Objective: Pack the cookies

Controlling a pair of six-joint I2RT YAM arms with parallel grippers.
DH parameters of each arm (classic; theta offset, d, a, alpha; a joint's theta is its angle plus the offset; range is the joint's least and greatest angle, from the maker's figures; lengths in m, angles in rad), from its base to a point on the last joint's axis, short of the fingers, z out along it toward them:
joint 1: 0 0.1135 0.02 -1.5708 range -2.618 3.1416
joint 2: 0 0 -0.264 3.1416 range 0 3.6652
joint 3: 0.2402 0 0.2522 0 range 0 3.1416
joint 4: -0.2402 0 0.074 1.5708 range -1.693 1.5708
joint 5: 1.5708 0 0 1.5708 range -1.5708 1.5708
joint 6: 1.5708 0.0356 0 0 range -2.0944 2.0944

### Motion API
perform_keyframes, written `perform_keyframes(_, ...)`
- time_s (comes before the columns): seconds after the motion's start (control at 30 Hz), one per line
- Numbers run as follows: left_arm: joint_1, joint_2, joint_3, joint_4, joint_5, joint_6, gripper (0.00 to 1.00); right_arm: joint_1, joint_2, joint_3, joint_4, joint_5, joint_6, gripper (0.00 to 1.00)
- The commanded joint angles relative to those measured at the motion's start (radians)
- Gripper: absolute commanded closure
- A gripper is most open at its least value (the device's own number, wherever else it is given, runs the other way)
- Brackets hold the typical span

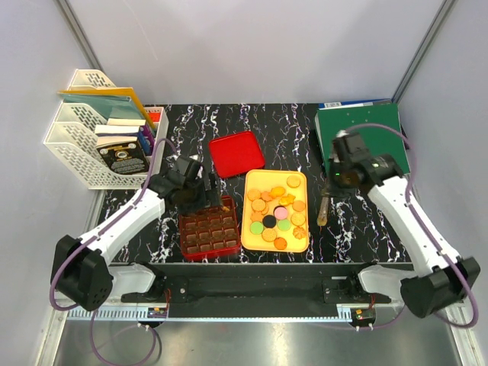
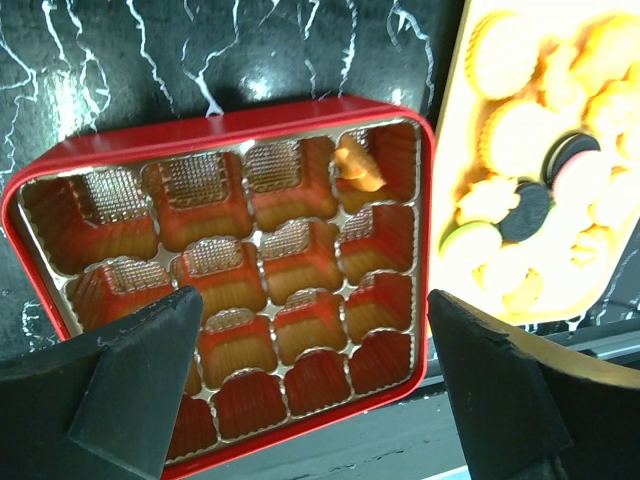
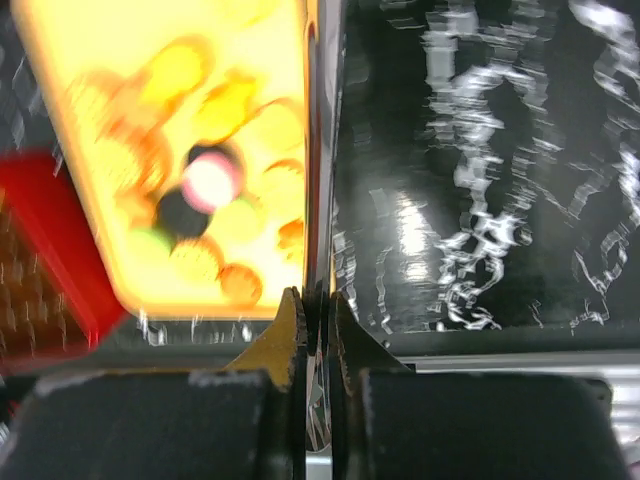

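Several cookies (image 1: 276, 211), mostly orange with green, pink and black ones, lie on the yellow tray (image 1: 255, 181). One orange cookie (image 2: 358, 165) sits in a far-right corner cell of the red grid box (image 2: 220, 130). My left gripper (image 2: 312, 300) hangs open above that box (image 1: 208, 229), nothing between its fingers. My right gripper (image 3: 318, 300) is shut on a slim metal tool like tongs (image 3: 322, 150), which runs along the tray's right edge (image 1: 323, 210). The cookies (image 3: 200, 200) look blurred in the right wrist view.
A flat red lid (image 1: 236, 152) lies behind the tray. A green folder (image 1: 358, 126) rests at the back right, and a white file rack (image 1: 99, 137) with papers stands at the back left. The table's near edge is a metal rail (image 1: 252, 290).
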State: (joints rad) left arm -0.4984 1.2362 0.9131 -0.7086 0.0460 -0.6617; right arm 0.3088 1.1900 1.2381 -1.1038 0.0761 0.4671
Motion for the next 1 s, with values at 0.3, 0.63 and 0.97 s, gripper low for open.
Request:
perform_keyframes(0.3,-0.002,-0.001,0.069,0.017,-0.018,-0.052,0.01,0.352,0.079,0.126,-0.087,0.145,-0.102,0.88)
perform_keyframes(0.63,-0.003,-0.052,0.021,0.005,-0.034,-0.087,0.01,0.352,0.079,0.135,-0.120,0.140,-0.104,0.71)
perform_keyframes(0.97,-0.003,-0.078,-0.006,-0.002,-0.038,-0.093,0.01,0.352,0.042,0.138,-0.120,0.110,-0.061,0.62)
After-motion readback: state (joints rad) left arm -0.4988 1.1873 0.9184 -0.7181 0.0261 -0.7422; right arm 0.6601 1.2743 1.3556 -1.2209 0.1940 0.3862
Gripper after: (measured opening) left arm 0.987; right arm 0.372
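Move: The right hand already holds the closed tongs. The middle of the yellow cookie tray lies about 14 cm to its left, roughly level ahead and some 18 cm below. At the same depth, the pink cookie is about 12 cm left and level ahead, and the orange flower cookie 7 cm left and 6 cm back. From the idle left hand, the tray's middle is some 22 cm right, 1 cm ahead and 10 cm below. Still gripping the tongs, the right hand swings about 7 cm left toward the tray, twisting counter-clockwise, opening partway. ##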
